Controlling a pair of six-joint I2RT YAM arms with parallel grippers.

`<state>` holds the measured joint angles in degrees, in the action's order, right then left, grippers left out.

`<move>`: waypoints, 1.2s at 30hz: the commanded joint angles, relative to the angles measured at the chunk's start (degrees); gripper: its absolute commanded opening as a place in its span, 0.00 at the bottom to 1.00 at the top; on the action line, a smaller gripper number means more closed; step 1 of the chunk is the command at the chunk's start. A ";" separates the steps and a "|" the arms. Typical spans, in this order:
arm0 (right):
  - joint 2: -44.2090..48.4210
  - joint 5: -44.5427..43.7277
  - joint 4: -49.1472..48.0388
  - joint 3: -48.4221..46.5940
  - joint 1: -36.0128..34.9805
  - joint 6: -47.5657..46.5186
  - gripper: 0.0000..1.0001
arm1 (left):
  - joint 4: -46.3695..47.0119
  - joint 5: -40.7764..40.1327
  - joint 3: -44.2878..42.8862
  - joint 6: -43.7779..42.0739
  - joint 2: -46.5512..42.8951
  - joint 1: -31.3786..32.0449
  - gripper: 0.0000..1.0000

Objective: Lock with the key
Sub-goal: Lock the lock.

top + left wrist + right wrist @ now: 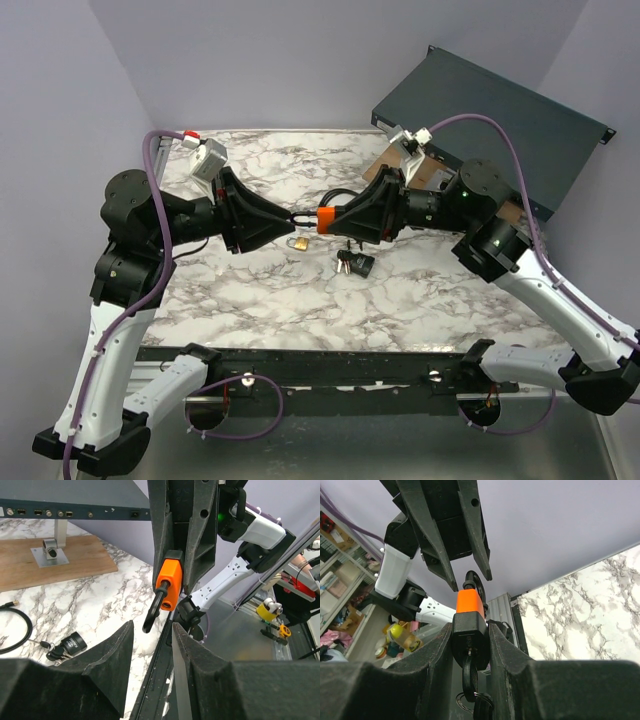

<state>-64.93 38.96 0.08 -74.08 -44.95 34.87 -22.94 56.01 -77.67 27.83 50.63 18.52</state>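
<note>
My right gripper [470, 630] is shut on the black body of an orange-and-black padlock [469, 605], held above the marble table [260, 290]. A black key [470, 672] sits in the lock's keyhole, with its ring hanging below. The padlock [325, 218] points its black shackle [152, 614] at my left gripper [152, 645]. That gripper is open, and the shackle's end hangs just at its fingertips without being pinched. From above, the left gripper [297, 215] and the right gripper [335, 220] meet tip to tip at mid-table.
A small brass padlock [298, 242] and a black lock with silver keys [352, 263] lie on the table below the grippers. A wooden board [50, 562] with a metal bracket, a black cable [17, 630] and a dark equipment box [500, 110] stand at the back right.
</note>
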 commanded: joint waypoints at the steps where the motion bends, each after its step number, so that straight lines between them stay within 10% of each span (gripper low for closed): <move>1: -0.18 1.65 -1.66 -3.04 -0.38 0.97 0.01 | 1.05 0.79 -1.43 -2.36 -0.01 0.36 0.35; 26: -0.73 0.94 -0.52 -3.79 -0.40 2.67 0.01 | 6.37 4.45 1.90 0.97 0.78 0.37 0.30; 36: -0.95 1.73 -0.71 -3.68 -0.44 1.59 0.01 | 8.30 4.90 2.61 3.95 0.52 0.80 0.00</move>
<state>-66.63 39.70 0.19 -75.70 -44.97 36.60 -16.64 59.09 -75.59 30.41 51.68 18.65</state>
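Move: The shackle of the orange lock points at the open left fingers, its middle only some 2 cm to the right of the left hand, level in height and straight ahead 0; the orange body is about 5 cm to that hand's right. On the table roughly 45 cm below, the brass padlock is 22 cm ahead, and the black lock 16 cm ahead and 13 cm right. The shackle lies about 4 cm left of the right hand, level with it. Hold the orange body in the right gripper and let it creep barely half a centimetre left, towards the left fingers. Ease the left gripper about half a centimetre right onto the shackle's bend, after a tiny forward-and-up correction and back, then close its fingers from about a third open to nearly shut, pinching the bend. ##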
